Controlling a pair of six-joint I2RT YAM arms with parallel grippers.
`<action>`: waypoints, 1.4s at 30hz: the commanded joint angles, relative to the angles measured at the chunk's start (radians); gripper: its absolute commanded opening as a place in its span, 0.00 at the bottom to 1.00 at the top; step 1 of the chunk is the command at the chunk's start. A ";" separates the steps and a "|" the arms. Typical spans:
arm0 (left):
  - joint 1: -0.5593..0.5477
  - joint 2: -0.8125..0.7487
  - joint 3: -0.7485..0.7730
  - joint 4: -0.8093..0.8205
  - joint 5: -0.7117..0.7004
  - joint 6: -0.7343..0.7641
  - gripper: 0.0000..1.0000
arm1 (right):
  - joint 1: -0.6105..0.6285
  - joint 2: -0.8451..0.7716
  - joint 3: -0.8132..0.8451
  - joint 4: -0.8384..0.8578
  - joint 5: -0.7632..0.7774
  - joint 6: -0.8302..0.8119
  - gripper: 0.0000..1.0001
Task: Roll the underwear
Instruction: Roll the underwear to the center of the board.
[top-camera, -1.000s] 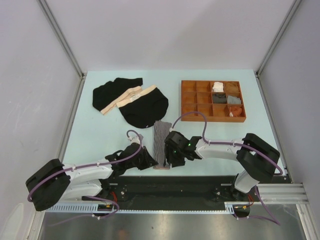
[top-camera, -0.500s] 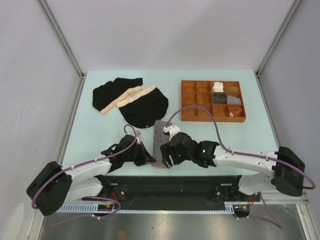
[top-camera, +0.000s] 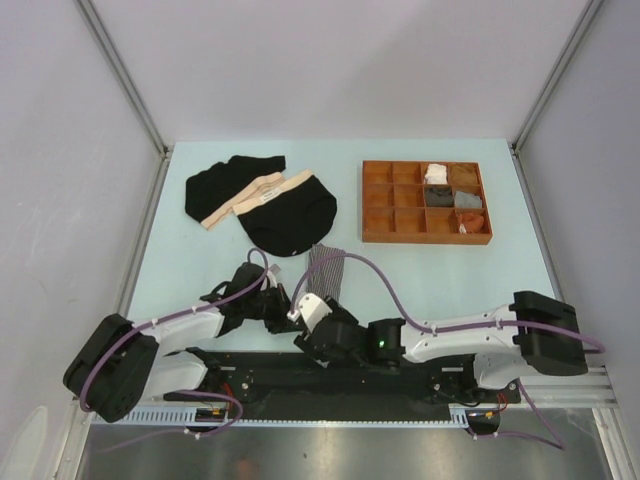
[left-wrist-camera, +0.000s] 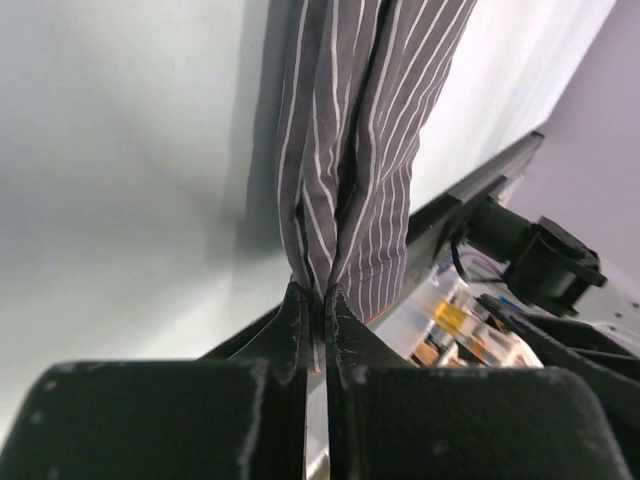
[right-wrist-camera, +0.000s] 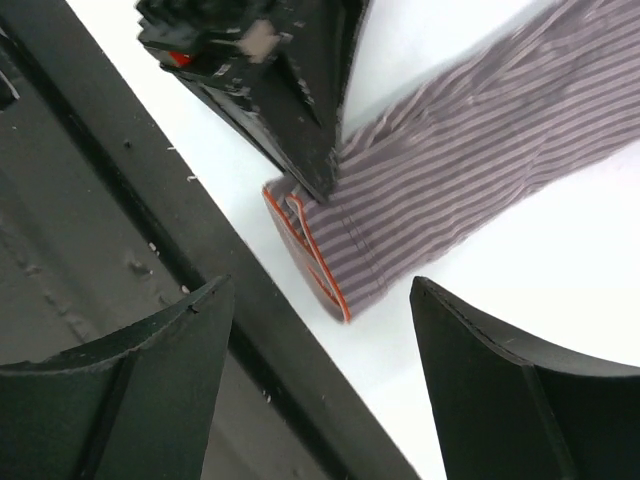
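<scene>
The grey pin-striped boxer short (top-camera: 324, 270) lies folded into a narrow strip on the table, its orange-edged near end close to the front rail. My left gripper (top-camera: 283, 308) is shut on that near end; in the left wrist view the boxer short (left-wrist-camera: 370, 120) rises from between the pinched jaws (left-wrist-camera: 318, 300). My right gripper (top-camera: 312, 336) hangs open over the front rail, and its wrist view shows the boxer short's end (right-wrist-camera: 330, 270) between and beyond its spread fingers (right-wrist-camera: 320, 283), untouched. Two black briefs (top-camera: 262, 203) with beige waistbands lie overlapped at the back left.
A brown compartmented tray (top-camera: 378, 203) stands at the back right, with small rolled items in its right-hand cells. The black front rail (top-camera: 250, 365) runs along the near table edge under both arms. White walls enclose the table on three sides.
The right gripper has opened, let go of the striped strip and risen a little above it. The left gripper has shut on the strip's near end.
</scene>
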 joint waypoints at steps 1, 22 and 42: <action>0.029 0.031 -0.012 0.069 0.146 -0.062 0.00 | 0.056 0.044 0.005 0.131 0.170 -0.084 0.76; 0.101 0.054 -0.015 0.015 0.279 -0.059 0.00 | 0.179 0.262 0.022 0.177 0.334 -0.221 0.59; 0.104 0.080 -0.014 -0.020 0.309 -0.021 0.02 | 0.154 0.295 0.022 0.219 0.268 -0.262 0.01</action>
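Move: At the near end of the rolled striped strip, the underwear's orange-edged waistband waits roughly 6 cm below the open right hand, about 2 cm ahead and 1 cm left. The black underwear is some 28 cm ahead and 8 cm left of that hand, 8 cm lower; the storage box is about 32 cm ahead, 23 cm right and 6 cm lower. From the left fingers, already pinching the strip's left side, the waistband's middle lies about 2 cm back, 2 cm right and 1 cm down. Sinking some 5 cm to the waistband, the right hand first swings back and left, then eases forward again as it drops, rolling about 25 degrees around its fingers' line. Its wide-open fingers close mostly near the end and pinch the bunched waistband beside the left fingertips. The left hand keeps its pinch, drawing back about 2 cm and rising 1 cm as its fingers tilt backward. ##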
